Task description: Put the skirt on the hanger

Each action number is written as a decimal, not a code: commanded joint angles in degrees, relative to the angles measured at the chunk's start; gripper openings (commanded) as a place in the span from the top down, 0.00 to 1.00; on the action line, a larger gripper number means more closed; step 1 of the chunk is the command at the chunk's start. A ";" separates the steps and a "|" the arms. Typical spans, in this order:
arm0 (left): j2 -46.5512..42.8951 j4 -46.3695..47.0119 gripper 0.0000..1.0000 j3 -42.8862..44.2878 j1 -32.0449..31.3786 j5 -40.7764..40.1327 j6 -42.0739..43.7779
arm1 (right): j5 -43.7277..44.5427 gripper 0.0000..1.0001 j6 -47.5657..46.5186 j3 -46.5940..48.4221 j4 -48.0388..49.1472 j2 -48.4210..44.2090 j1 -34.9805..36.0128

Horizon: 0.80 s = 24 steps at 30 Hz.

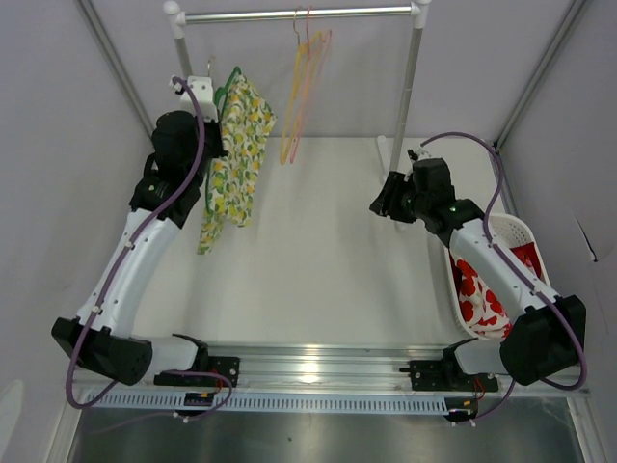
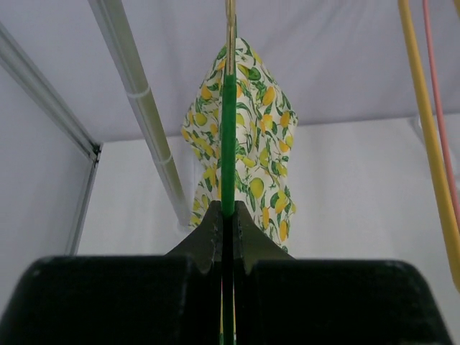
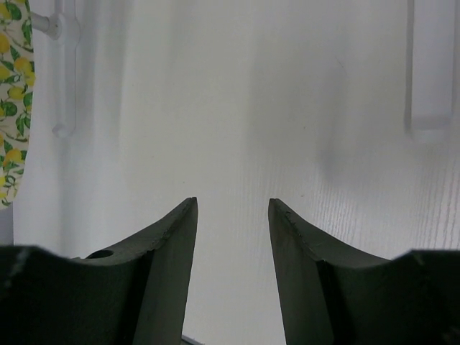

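Note:
The skirt point(image 1: 236, 154), white with a yellow lemon and green leaf print, drapes over a green hanger point(image 1: 229, 85) at the back left, beside the rack's left post. My left gripper point(image 1: 214, 111) is shut on that hanger. In the left wrist view the green hanger point(image 2: 228, 144) runs straight up from between my left gripper point(image 2: 228, 208), and the skirt point(image 2: 255, 151) hangs behind it. My right gripper point(image 1: 381, 204) hovers over the table at mid right, open and holding nothing. In the right wrist view the right gripper point(image 3: 231, 205) frames bare table, with the skirt point(image 3: 11, 86) at the left edge.
A metal rail point(image 1: 299, 14) spans the back on two white posts, carrying yellow and pink hangers point(image 1: 304, 92). A white basket point(image 1: 516, 236) at the right edge holds a red floral garment point(image 1: 477, 294). The rack's white feet point(image 3: 65, 79) rest on the table.

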 commanded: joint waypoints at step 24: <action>18.01 18.41 1.00 23.50 2.36 -0.69 -0.33 | -3.59 0.49 -3.09 6.82 2.27 -1.41 -1.30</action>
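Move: The left gripper holds the green hanger with the skirt on it. The spot on the rail for its hook lies about 20 cm ahead of this gripper, roughly level sideways and some 15 cm above. The rack's left top corner is at the same depth and height, 8 cm to the left. The yellow hanger hangs about 17 cm ahead and 13 cm right. From the right hand, the spot is about 24 cm ahead, 32 cm left and 34 cm up. Bring the left gripper forward about 8.5 cm and up about 7 cm, keeping its grip on the green hanger, so the hook goes towards the rail between the left post and the yellow hanger. Climb early, then let the forward reach take over as you tip the fingers up some 15 degrees. Lift the empty right hand about 3 cm, its fingers staying half open. ##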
